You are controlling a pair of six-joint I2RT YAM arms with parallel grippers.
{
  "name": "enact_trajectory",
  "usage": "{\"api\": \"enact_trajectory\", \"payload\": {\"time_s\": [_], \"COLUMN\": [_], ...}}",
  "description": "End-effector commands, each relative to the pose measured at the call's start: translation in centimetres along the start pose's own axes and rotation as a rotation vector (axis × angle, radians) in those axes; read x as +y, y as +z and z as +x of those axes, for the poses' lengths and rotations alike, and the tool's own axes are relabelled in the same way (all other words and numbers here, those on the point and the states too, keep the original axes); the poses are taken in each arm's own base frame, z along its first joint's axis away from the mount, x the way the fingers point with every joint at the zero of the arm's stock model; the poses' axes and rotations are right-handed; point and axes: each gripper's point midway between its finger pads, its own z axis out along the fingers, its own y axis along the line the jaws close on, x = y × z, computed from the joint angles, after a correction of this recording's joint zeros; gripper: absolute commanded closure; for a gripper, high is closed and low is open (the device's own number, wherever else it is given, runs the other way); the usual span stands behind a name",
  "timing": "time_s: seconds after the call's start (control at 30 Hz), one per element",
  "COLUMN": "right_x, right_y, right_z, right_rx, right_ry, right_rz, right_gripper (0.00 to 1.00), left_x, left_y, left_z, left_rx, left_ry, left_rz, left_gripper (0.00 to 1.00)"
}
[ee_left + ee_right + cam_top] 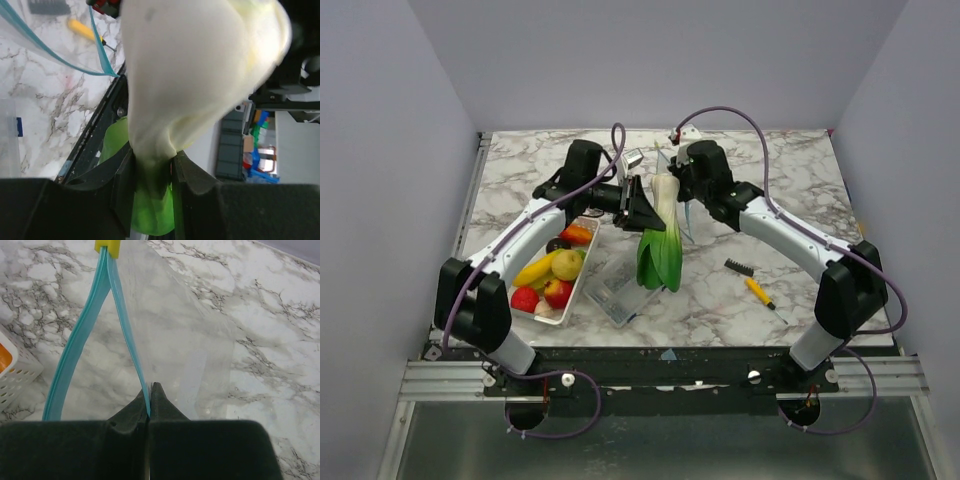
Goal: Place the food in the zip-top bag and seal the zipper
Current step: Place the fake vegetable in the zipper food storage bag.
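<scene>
My left gripper [645, 212] is shut on the white-and-green bok choy [663, 235], which hangs green end down above the table's middle. The left wrist view shows the jaws pinching the bok choy [200, 65] where white turns green, with the gripper [152, 161] shut around it. Just right of the bok choy, my right gripper [682, 185] holds up the clear zip-top bag [688, 218]. Its jaws [149, 395] are shut on one side of the teal zipper [120, 315]; the other strip hangs apart, so the mouth gapes. More food, a banana [535, 268], red apples [558, 292] and a yellow fruit [567, 264], lies in the tray.
The white tray [588, 258] stands at the front left. A clear rigid box [620, 290] lies below the bok choy. A yellow-handled screwdriver [752, 283] lies at the front right. A yellow slider [108, 247] sits at the zipper's far end.
</scene>
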Motion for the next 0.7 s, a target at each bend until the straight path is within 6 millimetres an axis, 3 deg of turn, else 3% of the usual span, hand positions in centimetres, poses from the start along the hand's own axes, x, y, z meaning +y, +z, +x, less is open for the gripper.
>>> {"api": "enact_trajectory", "payload": {"time_s": [0.0,0.13,0.33,0.67], "right_x": [1.2,0.5,1.1,0.7], "right_y": [-0.8,-1.6,-2.8,-2.8], "right_z": [-0.5,-0.5,-2.7,-1.8], "right_rx": [-0.041,-0.077,-0.175,-0.159], "right_ry": [-0.067,-0.059,-0.041,-0.031], "right_rz": [-0.034,-0.003,-0.039,-0.020], "right_gripper": [0.99,0.99,1.00,0.99], "left_x": [-1.4,1.5,5.7,7.5], "left_y": [1.2,1.9,3.0,1.4], "left_z": [-1.0,-1.9,-1.7,0.2], "left_rx": [0.082,0.081,0.134,0.074], "left_ry": [-0.034,-0.139,-0.245,-0.243], "left_rz": [0.113,0.060,-0.014,-0.076], "left_gripper": [1.00,1.00,1.00,1.00]}}
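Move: The open, blue-edged mouth of the storage bag lies about 10 cm ahead of my left hand, 3 cm to its right and some 9 cm lower; my left hand already holds the green vegetable, white end forward. The clear plastic box is on the table, 4 cm ahead and 7 cm to the left of that hand, and the food basket about 10 cm ahead and 26 cm left. From my right hand, which grips one zipper strip, the mouth's middle is about 2 cm back, 2 cm left and 3 cm below. I lower the vegetable about 6 cm with my left hand towards the bag's mouth, easing a little forward and keeping my grip, while the wrist tips its white end down some 15 degrees, bringing that end close beside the blue strip. My right hand keeps its pinch on the bag edge, drawing it about 2 cm right, then easing back slightly left. ##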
